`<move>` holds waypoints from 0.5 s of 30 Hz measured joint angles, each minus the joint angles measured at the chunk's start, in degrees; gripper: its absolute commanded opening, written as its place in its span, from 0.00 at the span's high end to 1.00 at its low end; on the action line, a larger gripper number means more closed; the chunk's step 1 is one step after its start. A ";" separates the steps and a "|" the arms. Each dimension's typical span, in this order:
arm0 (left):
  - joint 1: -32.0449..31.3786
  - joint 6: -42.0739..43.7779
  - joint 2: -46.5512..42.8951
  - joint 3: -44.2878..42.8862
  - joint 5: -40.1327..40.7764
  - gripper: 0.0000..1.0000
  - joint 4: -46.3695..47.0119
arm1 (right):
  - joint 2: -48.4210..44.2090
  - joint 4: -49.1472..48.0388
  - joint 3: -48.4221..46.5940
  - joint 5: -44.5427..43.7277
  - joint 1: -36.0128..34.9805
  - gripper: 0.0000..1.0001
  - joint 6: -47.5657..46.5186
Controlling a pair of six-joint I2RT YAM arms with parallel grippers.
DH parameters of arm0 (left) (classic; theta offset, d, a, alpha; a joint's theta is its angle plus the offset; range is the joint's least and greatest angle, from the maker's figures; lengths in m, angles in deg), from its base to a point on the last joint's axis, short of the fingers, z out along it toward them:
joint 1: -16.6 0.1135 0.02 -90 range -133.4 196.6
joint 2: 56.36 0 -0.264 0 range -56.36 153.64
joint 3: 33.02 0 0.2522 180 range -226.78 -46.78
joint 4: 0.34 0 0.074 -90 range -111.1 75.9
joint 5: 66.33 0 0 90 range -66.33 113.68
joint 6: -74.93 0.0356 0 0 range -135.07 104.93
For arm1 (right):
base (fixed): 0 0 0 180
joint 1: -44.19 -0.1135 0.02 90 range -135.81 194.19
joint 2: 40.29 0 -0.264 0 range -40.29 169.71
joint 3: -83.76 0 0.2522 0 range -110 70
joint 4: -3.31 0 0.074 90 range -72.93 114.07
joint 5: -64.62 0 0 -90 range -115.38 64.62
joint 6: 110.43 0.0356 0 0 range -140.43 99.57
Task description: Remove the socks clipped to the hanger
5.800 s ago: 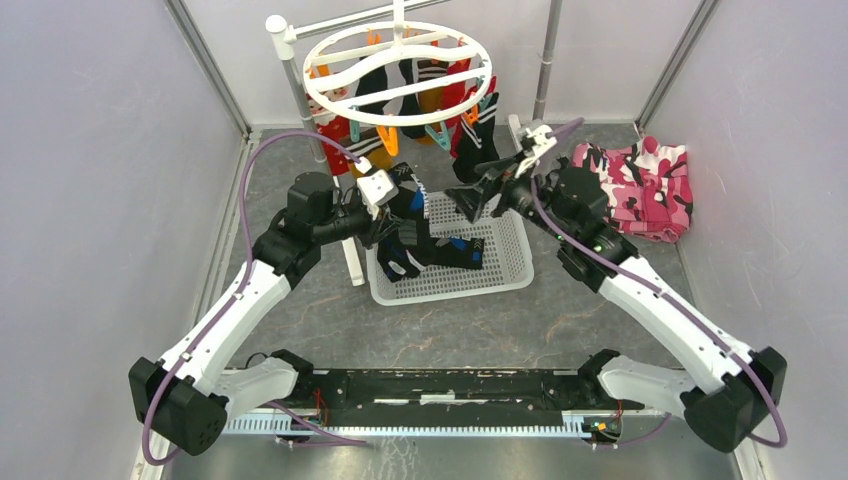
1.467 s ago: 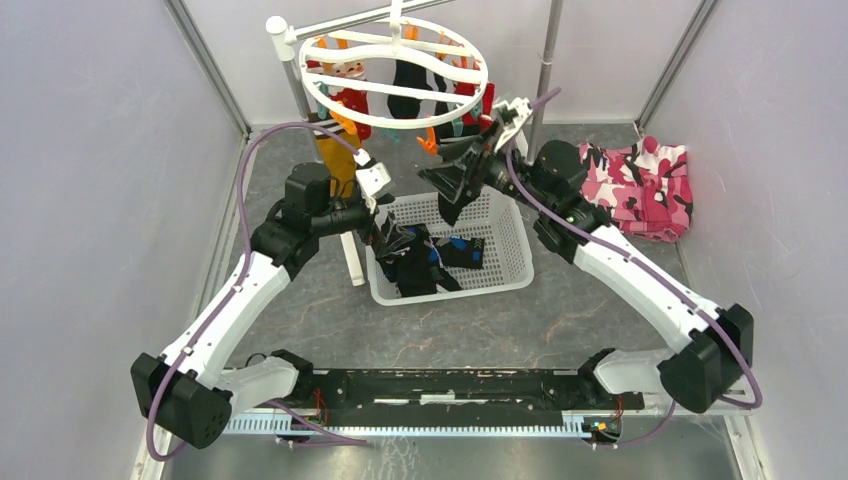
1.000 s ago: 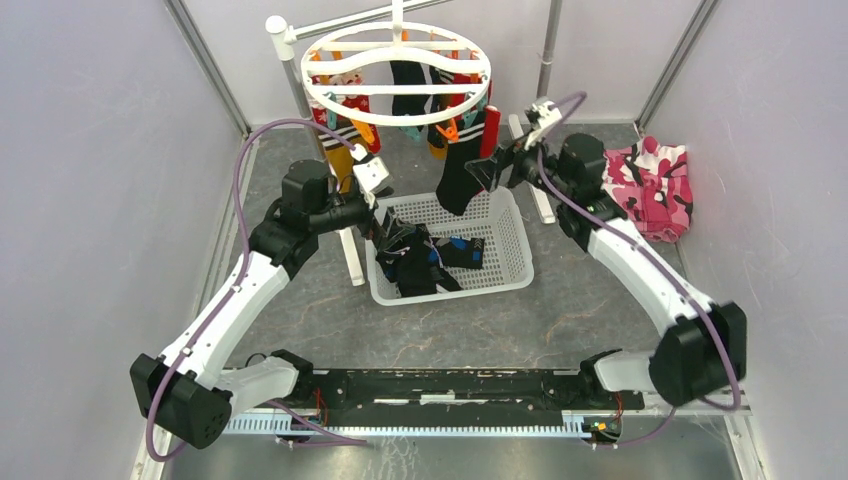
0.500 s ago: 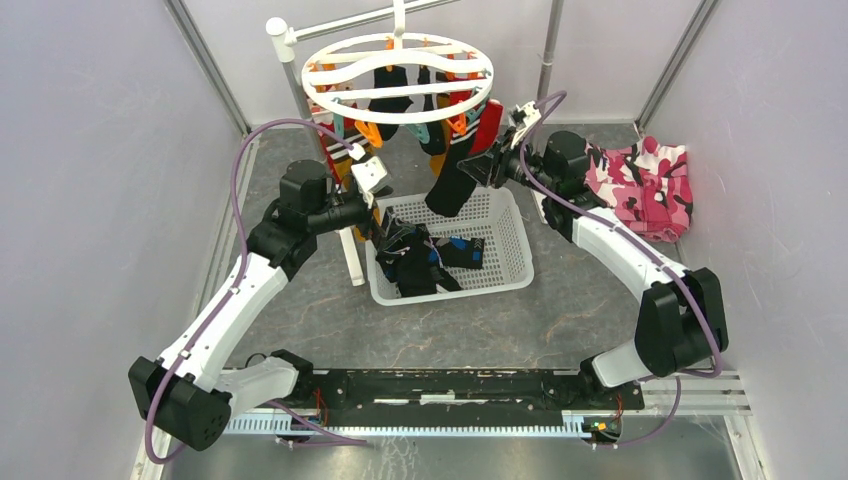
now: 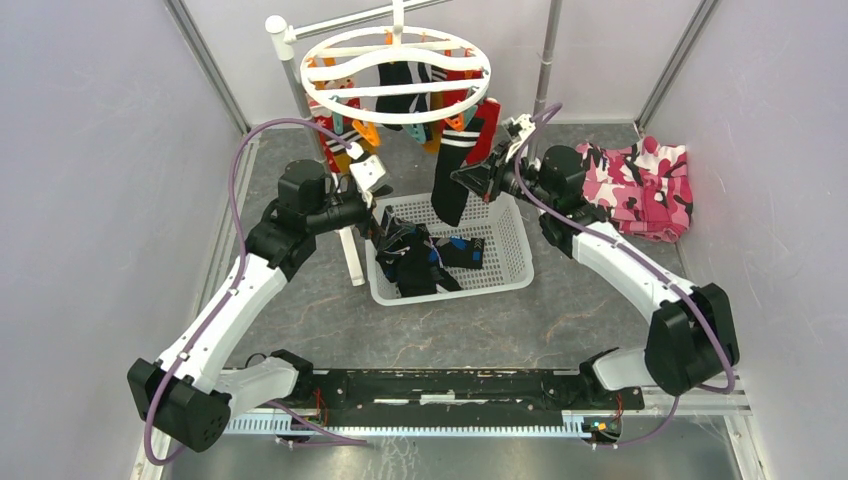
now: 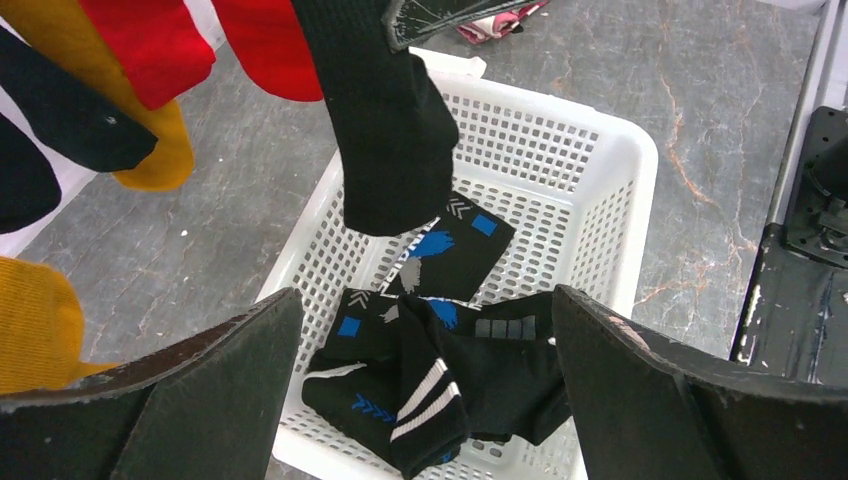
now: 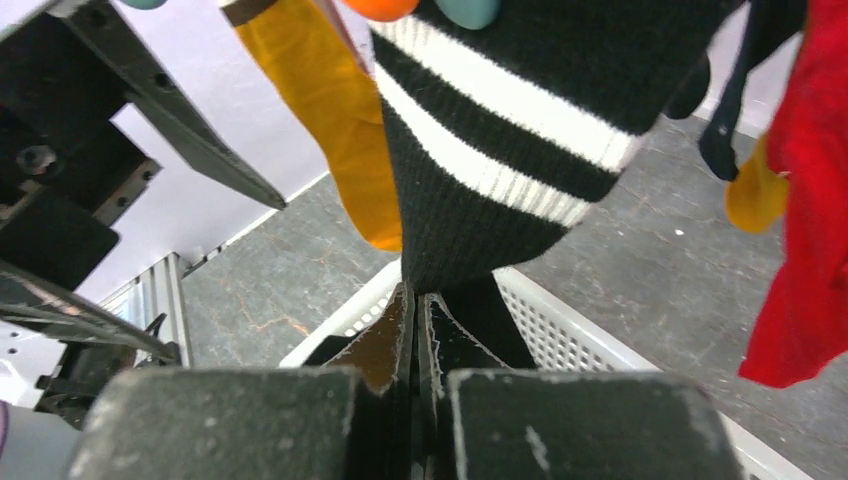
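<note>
The hanger point(image 5: 395, 75), a round white ring with orange and teal clips, hangs at the back with several red, mustard and black socks point(image 5: 350, 130) clipped under it. One black sock point(image 5: 450, 180) with white stripes dangles from its right side above the basket. My right gripper point(image 5: 468, 180) is shut on the side of this black sock point(image 7: 490, 150), with the fingertips of the right gripper point(image 7: 415, 300) pinching its lower leg. My left gripper point(image 6: 425, 300) stands wide open over the basket, holding nothing. The black sock point(image 6: 385, 130) hangs ahead of it.
A white perforated basket point(image 5: 520, 250) under the hanger holds several black socks point(image 6: 440, 370). The hanger's white stand pole point(image 5: 300, 90) rises left of the basket. A pink camouflage cloth point(image 5: 645, 185) lies at the right. Mustard point(image 7: 330, 110) and red point(image 7: 810, 200) socks hang beside the held one.
My right gripper went from open to shut on the striped black sock and shifted slightly left. The hanger ring swung and turned. The left arm stayed almost still.
</note>
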 measured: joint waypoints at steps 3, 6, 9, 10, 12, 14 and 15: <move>0.00 -0.81 -0.07 -0.11 0.00 0.00 0.09 | -1.62 -0.15 0.42 -0.55 -1.99 1.00 0.20; 0.00 -1.66 -0.11 -0.11 0.00 0.00 0.46 | -2.93 -0.17 0.42 -1.05 -4.55 1.00 0.24; 0.00 -2.73 -0.07 -0.44 -0.02 0.00 0.72 | -4.09 -0.17 0.42 -1.49 -7.39 1.00 0.44; 0.00 -3.06 0.04 -0.74 -0.09 0.00 0.83 | -4.42 -0.17 0.39 -1.60 -8.37 1.00 0.63; 0.00 -3.10 0.52 -1.57 -0.20 0.00 0.96 | -4.98 -0.15 0.42 -1.77 -9.66 1.00 1.03; 0.00 -3.10 1.16 -2.43 -0.42 0.00 1.40 | -5.73 -0.15 0.42 -1.79 -10.88 1.00 1.55; 0.00 -3.10 1.44 -2.80 -0.72 0.00 1.66 | -6.19 -0.15 0.42 -1.79 -11.37 1.00 1.84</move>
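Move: The right hand already pinches the edge of the black striped sock just below its stripes. The sock's middle hangs about 1 cm left of and 5 cm below that hand, its orange and teal clips some 6 cm ahead, 1 cm right and 9 cm up, and a red sock 8 cm ahead and 6 cm right. From the open left hand, the striped sock lies about 8 cm ahead, 10 cm right and 4 cm lower. Back towards its base, and at the same time left and up, the right hand pulls the pinched sock towards the left hand, about 10 cm in all at a steady pace, turning some 10 degrees counter-clockwise and keeping its fingers shut. The left hand stays wide open and rises about 2 cm to meet the sock. ##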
